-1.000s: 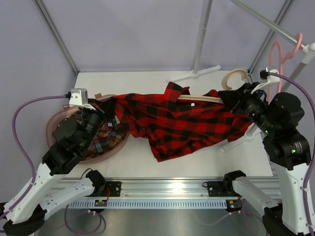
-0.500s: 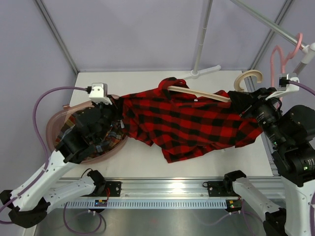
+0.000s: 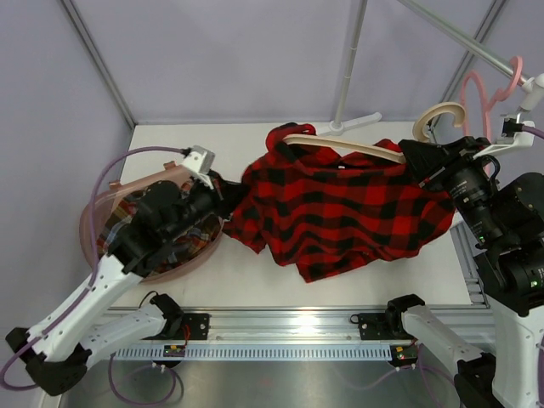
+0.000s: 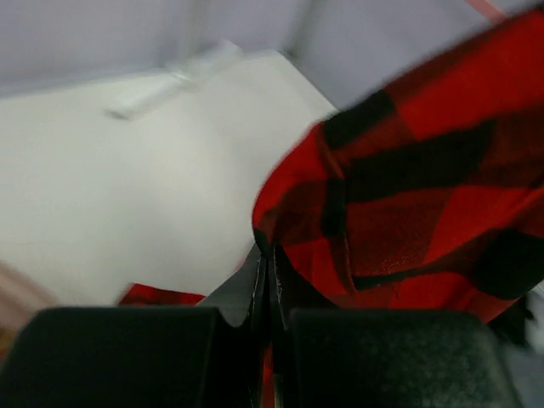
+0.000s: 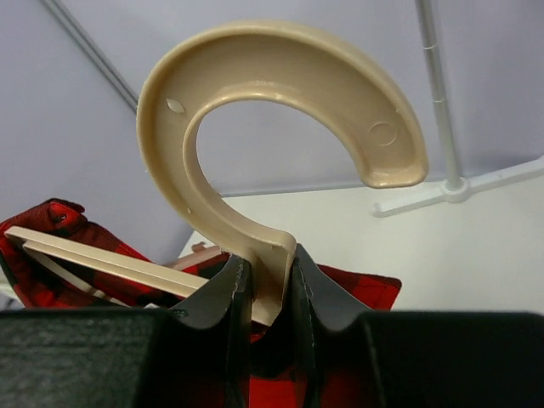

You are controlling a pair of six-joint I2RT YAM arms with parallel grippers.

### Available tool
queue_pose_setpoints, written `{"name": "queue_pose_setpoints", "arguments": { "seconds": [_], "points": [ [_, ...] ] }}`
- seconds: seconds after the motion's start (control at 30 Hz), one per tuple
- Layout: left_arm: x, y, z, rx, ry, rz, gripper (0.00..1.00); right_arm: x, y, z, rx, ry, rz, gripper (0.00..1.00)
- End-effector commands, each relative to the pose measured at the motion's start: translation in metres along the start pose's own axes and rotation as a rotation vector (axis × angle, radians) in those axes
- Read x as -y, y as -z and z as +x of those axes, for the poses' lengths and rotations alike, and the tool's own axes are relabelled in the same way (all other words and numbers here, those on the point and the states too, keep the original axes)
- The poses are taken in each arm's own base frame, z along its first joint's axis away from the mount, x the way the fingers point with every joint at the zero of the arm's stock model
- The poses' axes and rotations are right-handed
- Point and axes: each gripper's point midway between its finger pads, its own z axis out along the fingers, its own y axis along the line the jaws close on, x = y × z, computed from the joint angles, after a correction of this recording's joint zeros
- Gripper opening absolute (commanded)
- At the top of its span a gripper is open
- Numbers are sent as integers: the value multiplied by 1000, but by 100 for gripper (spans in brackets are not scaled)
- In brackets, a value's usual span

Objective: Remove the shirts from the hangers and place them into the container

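The red-and-black shirt (image 3: 348, 208) hangs spread over the table on the beige hanger (image 3: 357, 146). My right gripper (image 3: 418, 157) is shut on the hanger's neck, just below its hook (image 5: 280, 93), as the right wrist view shows (image 5: 265, 285). At the shirt's left end, my left gripper (image 3: 231, 191) is shut on a fold of the red cloth (image 4: 425, 195), its jaws pressed together (image 4: 265, 272). The container (image 3: 93, 223) sits at the left with the multicolour plaid shirt (image 3: 191, 242) inside. The pink hanger (image 3: 484, 89) hangs at the upper right.
A grey rack pole (image 3: 350, 59) rises from its white foot (image 3: 340, 127) at the back of the table. A slanted rack bar (image 3: 450, 34) crosses the upper right corner. The metal rail (image 3: 280, 327) holding the arm bases runs along the near edge.
Both arms have moved right. The hanger and red-and-black shirt shifted right with them, away from the container. My left gripper came out over the container's rim, still holding the cloth.
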Motion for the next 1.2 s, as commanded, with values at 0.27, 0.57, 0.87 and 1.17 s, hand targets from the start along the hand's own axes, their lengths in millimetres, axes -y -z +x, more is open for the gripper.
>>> {"name": "queue_pose_setpoints", "arguments": {
  "seconds": [0.27, 0.57, 0.87, 1.17],
  "points": [
    [121, -6, 97, -431, 70, 684, 0, -53, -6, -50, 154, -137, -226, 0],
    [81, 4, 41, -149, -1, 416, 7, -63, -26, -23, 10, -36, -318, 0],
    [131, 80, -72, 32, -189, 641, 68, -34, -26, 38, -153, 71, -271, 0],
    [144, 102, -48, 19, -240, 805, 70, -34, -14, 54, -248, 73, -282, 0]
  ]
}}
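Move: From the left hand, already shut on the end of the red shirt, the cream hanger's middle is about 17 cm right, level forward and 15 cm higher. The open table for the shirt is some 15 cm right, 11 cm back and 33 cm below; the container is roughly 23 cm left, level forward, 30 cm below. From the right hand, gripping the hanger's neck, the hanger's middle is about 11 cm left, level forward, barely lower. The left hand sweeps the shirt's end about 11 cm right, back and down under the hanger, swinging some 40 degrees clockwise, then opens, lets go and rises about 25 cm, drifting left and back with fingertips tipping up. The right hand keeps hold of the hanger, easing 5 cm left and up while turning counter-clockwise, then sinks 9 cm. ##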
